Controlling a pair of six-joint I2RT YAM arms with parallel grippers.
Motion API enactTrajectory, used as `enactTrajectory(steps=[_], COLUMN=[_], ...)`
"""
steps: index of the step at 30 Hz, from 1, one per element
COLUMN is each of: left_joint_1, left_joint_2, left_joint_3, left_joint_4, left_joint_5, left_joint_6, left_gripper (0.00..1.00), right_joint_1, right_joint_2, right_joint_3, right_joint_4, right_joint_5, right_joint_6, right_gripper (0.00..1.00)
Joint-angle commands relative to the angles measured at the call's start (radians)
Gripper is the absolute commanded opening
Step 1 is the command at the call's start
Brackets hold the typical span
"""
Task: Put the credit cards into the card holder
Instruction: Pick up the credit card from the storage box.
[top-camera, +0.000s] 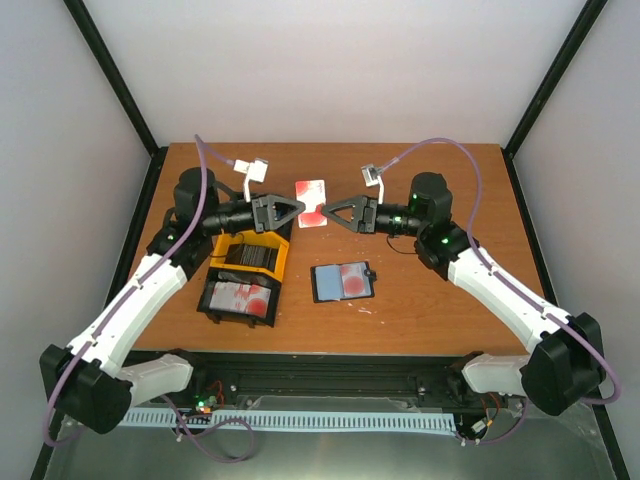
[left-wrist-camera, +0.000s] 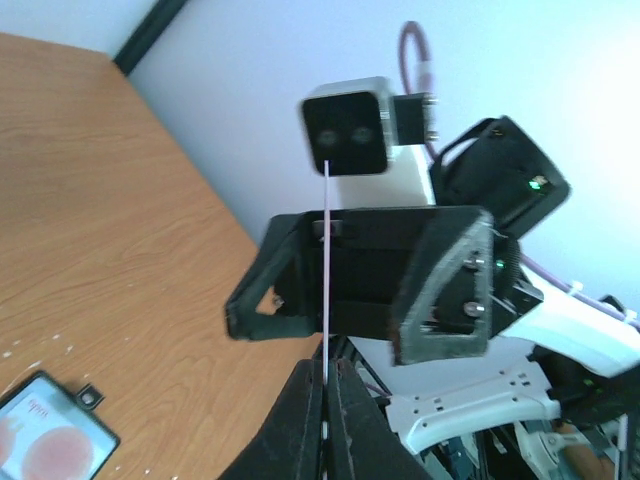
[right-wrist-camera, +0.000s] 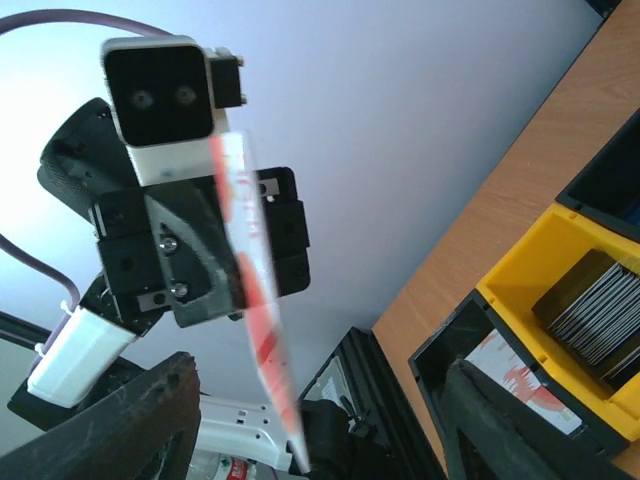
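Observation:
A white credit card with red blotches (top-camera: 311, 200) hangs in the air over the far middle of the table, and my left gripper (top-camera: 298, 210) is shut on it. In the left wrist view the card (left-wrist-camera: 327, 250) shows edge-on as a thin line pinched at my left gripper (left-wrist-camera: 326, 368). My right gripper (top-camera: 327, 213) faces it from the right, open. In the right wrist view the blurred card (right-wrist-camera: 250, 300) stands between the wide-apart fingers of my right gripper (right-wrist-camera: 320, 400), touching neither. The card holder (top-camera: 343, 281) lies open on the table, a blotched card showing in it; its corner (left-wrist-camera: 45, 430) appears in the left wrist view.
A yellow bin (top-camera: 284, 258) with a stack of grey cards stands left of centre, also seen in the right wrist view (right-wrist-camera: 520, 270). In front of it a black bin (top-camera: 208, 300) holds white cards with red blotches. Black frame posts rise at the table's back corners.

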Motion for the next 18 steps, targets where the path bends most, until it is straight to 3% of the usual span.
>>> enactTrajectory(steps=[1,7,12,13,16,18], left_joint_1=[0.0,0.0,0.0,0.0,0.0,0.0], left_joint_2=[0.028,0.065,0.082,0.084,0.085,0.09], left_joint_3=[0.059,0.052,0.046,0.042,0.035,0.033], left_joint_4=[0.105,0.119,0.112,0.103,-0.002,-0.124], left_joint_5=[0.142,0.18,0.172,0.163,0.081,-0.012], left_joint_6=[-0.008,-0.023,-0.025,-0.024,0.02,0.08], left_gripper=[0.01,0.01,0.02,0.1,0.48,0.63], right_joint_1=[-0.001,-0.001,-0.002,-0.002,-0.009,-0.038], right_joint_2=[-0.007,0.02,0.025,0.017,-0.006,-0.012], right_joint_3=[0.027,0.028,0.006,0.002,-0.006,-0.01], right_joint_4=[0.018,0.097,0.142,0.119,-0.003,-0.127], right_joint_5=[-0.005,-0.019,-0.006,0.022,0.108,0.125], right_joint_6=[0.014,0.043,0.083,0.077,0.0,-0.065], right_gripper=[0.62,0.4,0.06,0.03,0.03,0.03])
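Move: The left fingers hold the red-and-white credit card by its left edge in mid-air; its middle is about 2 cm to the right and 1 cm ahead. From the open right hand it lies some 3 cm left and 1 cm ahead, level in height. Far below, some 33 cm under the right hand, the open card holder lies about 4 cm back and 4 cm right; the storage box stands about 13 cm left of the left hand, 31 cm down. The right fingers shut on the card's right edge, then the left, shifted about 1 cm right, open halfway. ##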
